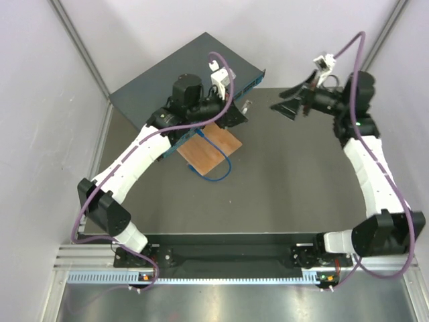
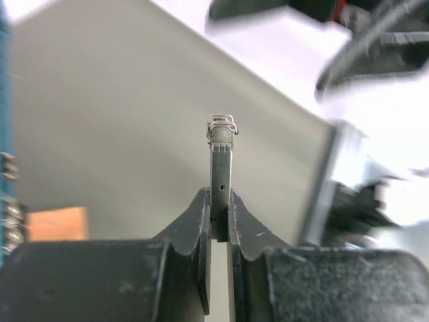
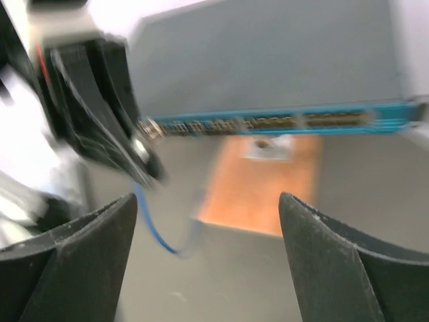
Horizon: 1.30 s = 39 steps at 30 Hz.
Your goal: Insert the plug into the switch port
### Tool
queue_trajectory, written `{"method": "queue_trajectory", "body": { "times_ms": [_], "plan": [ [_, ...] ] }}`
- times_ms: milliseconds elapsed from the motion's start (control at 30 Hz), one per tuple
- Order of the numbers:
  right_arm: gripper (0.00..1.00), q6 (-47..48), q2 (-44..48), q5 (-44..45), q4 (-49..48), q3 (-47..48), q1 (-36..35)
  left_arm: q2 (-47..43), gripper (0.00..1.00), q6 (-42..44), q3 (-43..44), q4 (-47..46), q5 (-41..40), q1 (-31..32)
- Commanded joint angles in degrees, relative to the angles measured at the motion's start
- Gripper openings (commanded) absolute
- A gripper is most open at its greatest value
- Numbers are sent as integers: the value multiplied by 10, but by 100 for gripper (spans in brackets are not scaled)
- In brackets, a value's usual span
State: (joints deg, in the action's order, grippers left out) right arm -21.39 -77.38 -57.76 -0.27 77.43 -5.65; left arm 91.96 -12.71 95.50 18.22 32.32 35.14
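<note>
The switch (image 1: 181, 74) is a flat dark teal box at the table's far left. Its blue port row (image 3: 268, 124) faces the table's middle and also shows at the left edge of the left wrist view (image 2: 5, 168). My left gripper (image 2: 220, 198) is shut on the plug (image 2: 221, 154), a thin metal piece standing up between the fingers with its latch end free. Seen from above, the left gripper (image 1: 238, 115) holds the plug (image 1: 245, 105) just off the switch's right front corner. My right gripper (image 1: 288, 107) hangs to the right, open and holding nothing (image 3: 208, 201).
An orange-brown board (image 1: 209, 149) lies in front of the switch under the left arm, with a blue cable (image 1: 218, 173) looping from its near edge. White walls stand on both sides of the dark table (image 1: 288, 188).
</note>
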Motion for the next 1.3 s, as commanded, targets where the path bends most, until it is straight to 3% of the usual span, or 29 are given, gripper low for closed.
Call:
{"method": "queue_trajectory", "body": {
  "times_ms": [0,33,100,133,233,533,933,1267],
  "plan": [
    [84,312,65,-77,205,54,33,-32,0,-85,-15,-12,167,-13],
    [83,484,73,-84,270,66,33,-33,0,-120,-24,-14,186,-11],
    [79,647,86,-84,467,97,18,-28,0,-147,-31,-15,237,-8],
    [76,801,87,-69,536,106,9,-24,0,-171,-39,-13,250,-6],
    [73,993,94,-21,683,118,-36,-17,0,-205,-61,-13,300,-2],
    [57,1128,95,48,759,114,-132,-29,0,-231,-128,-13,362,41],
    [50,1126,89,102,722,99,-240,-32,0,-246,-154,-22,374,55],
    [42,1124,75,138,708,99,-267,-35,0,-242,-155,-22,374,61]
  ]
}}
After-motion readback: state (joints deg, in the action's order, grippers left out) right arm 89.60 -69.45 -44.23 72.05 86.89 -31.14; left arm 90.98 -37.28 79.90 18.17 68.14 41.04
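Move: The plug, already pinched in the left gripper and sticking up and forward from its tips, lies about 7 cm to the right hand's left, 3 cm back and 2 cm lower. From the left hand, the open right gripper is some 9 cm to the right, 3 cm ahead and 3 cm higher. The switch front's middle is about 11 cm ahead, 8 cm left and 30 cm below; the wooden board lies 9 cm left, level fore-and-aft, 33 cm below. Keeping its pinch on the plug, the left hand draws back about 16 cm, away from the switch, and sinks some 5 cm, swinging clockwise and rolling roughly 55 degrees in all so the fingers point right and slightly back. The right hand first backs off to its right, then sweeps back some 16 cm and down 9, rolling strongly with its fingers dipping left and down, and eases back left as they narrow to half open around the plug's free end, without a visible grip yet. ##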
